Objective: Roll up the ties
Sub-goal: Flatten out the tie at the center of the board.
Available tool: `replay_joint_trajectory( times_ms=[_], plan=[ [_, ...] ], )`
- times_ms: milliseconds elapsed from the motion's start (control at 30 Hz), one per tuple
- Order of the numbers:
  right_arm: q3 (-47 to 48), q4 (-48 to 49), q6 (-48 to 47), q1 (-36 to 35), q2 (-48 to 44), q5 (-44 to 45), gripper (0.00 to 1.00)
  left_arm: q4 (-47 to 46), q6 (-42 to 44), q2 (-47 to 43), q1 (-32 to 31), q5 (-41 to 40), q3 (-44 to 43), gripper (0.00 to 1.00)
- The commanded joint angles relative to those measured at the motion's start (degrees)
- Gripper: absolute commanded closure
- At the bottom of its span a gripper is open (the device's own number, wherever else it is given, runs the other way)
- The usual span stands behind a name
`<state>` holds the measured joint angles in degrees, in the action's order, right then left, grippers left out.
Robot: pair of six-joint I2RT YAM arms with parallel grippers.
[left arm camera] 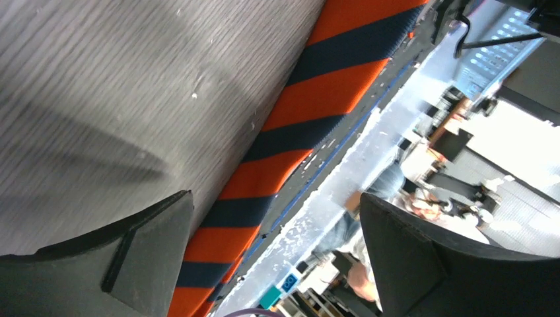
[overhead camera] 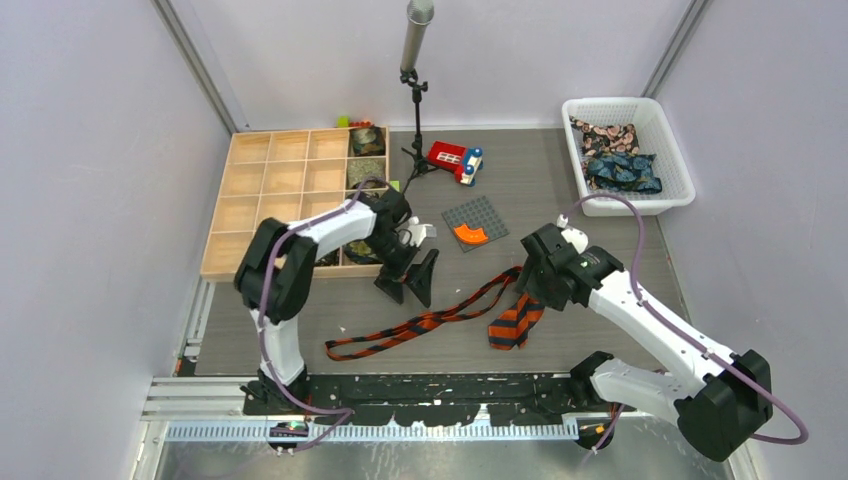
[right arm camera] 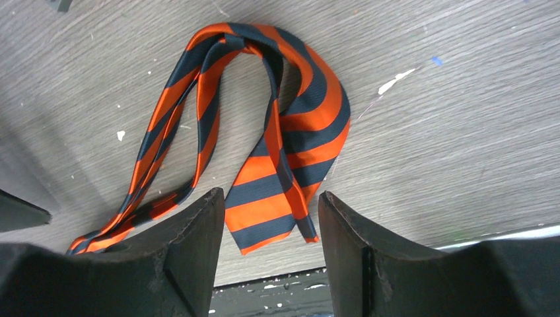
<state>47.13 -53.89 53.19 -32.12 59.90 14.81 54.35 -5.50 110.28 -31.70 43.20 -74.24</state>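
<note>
An orange-and-black striped tie [overhead camera: 430,322] lies loosely across the table's front middle, its wide end [right arm camera: 277,198] folded back toward the near edge. My left gripper [overhead camera: 408,283] hangs open beside the organiser, above the tie's narrow stretch [left arm camera: 297,125], with nothing between its fingers. My right gripper [right arm camera: 271,195] hovers open over the wide end without touching it; in the top view its fingers are hidden under the wrist [overhead camera: 550,268]. Rolled dark ties [overhead camera: 367,142] sit in the wooden organiser's right column. More dark patterned ties [overhead camera: 612,158] lie in the white basket.
The wooden organiser [overhead camera: 270,190] stands at the left, the white basket [overhead camera: 680,170] at the back right. A microphone stand [overhead camera: 414,90], a red toy car [overhead camera: 455,158] and a grey studded plate [overhead camera: 465,214] with an orange piece stand behind the tie.
</note>
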Motion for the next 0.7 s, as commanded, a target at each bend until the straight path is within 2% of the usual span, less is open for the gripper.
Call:
replay_joint_trajectory(
  times_ms=[0,200,367,500,667],
  plan=[
    [0.9,-1.6,3.0,-0.3,-1.8,-2.9,0.42,-0.8,-5.7,-13.5,-2.3,-13.2,-0.3,0.00],
    [-4.0,0.0,10.8,-3.2,-4.2,-5.9,0.43,-4.3,-10.4,-23.3,-10.8,-27.2,4.5,0.00],
    [-4.2,0.7,18.8,-11.6,-2.4,-1.1,0.44,-8.0,-13.6,-29.8,-16.3,-32.9,11.4,0.03],
    [-1.5,0.8,19.2,-16.5,4.4,0.5,0.44,-8.1,-14.7,-36.2,-19.2,-36.5,14.8,0.04],
    [4.4,0.9,15.9,-21.2,18.0,-0.2,0.44,-8.0,-15.8,-42.7,-19.4,-37.9,18.7,0.08]
  ],
)
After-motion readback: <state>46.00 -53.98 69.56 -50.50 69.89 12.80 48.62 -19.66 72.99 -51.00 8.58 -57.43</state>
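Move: The tie's long strip runs some 6 cm back of the left hand, about level sideways, and 5 cm below. A rolled tie in the storage box's near corner is roughly 10 cm ahead and 8 cm left of that hand; the grey plate is 15 cm ahead and 13 cm right. From the right hand, the tie's wide end lies about 7 cm back, 4 cm left and 8 cm down; the grey plate is 13 cm ahead, 12 cm left. Neither hand touches the tie: the right heads for its wide end, going about 6 cm left and 5 cm back while sinking 4 cm, fingers half open. The left, still wide open, first rises about 7 cm, then draws back and a little left over the long strip, dipping partway, while its back-slanting fingers swing some 35 degrees to point down. ##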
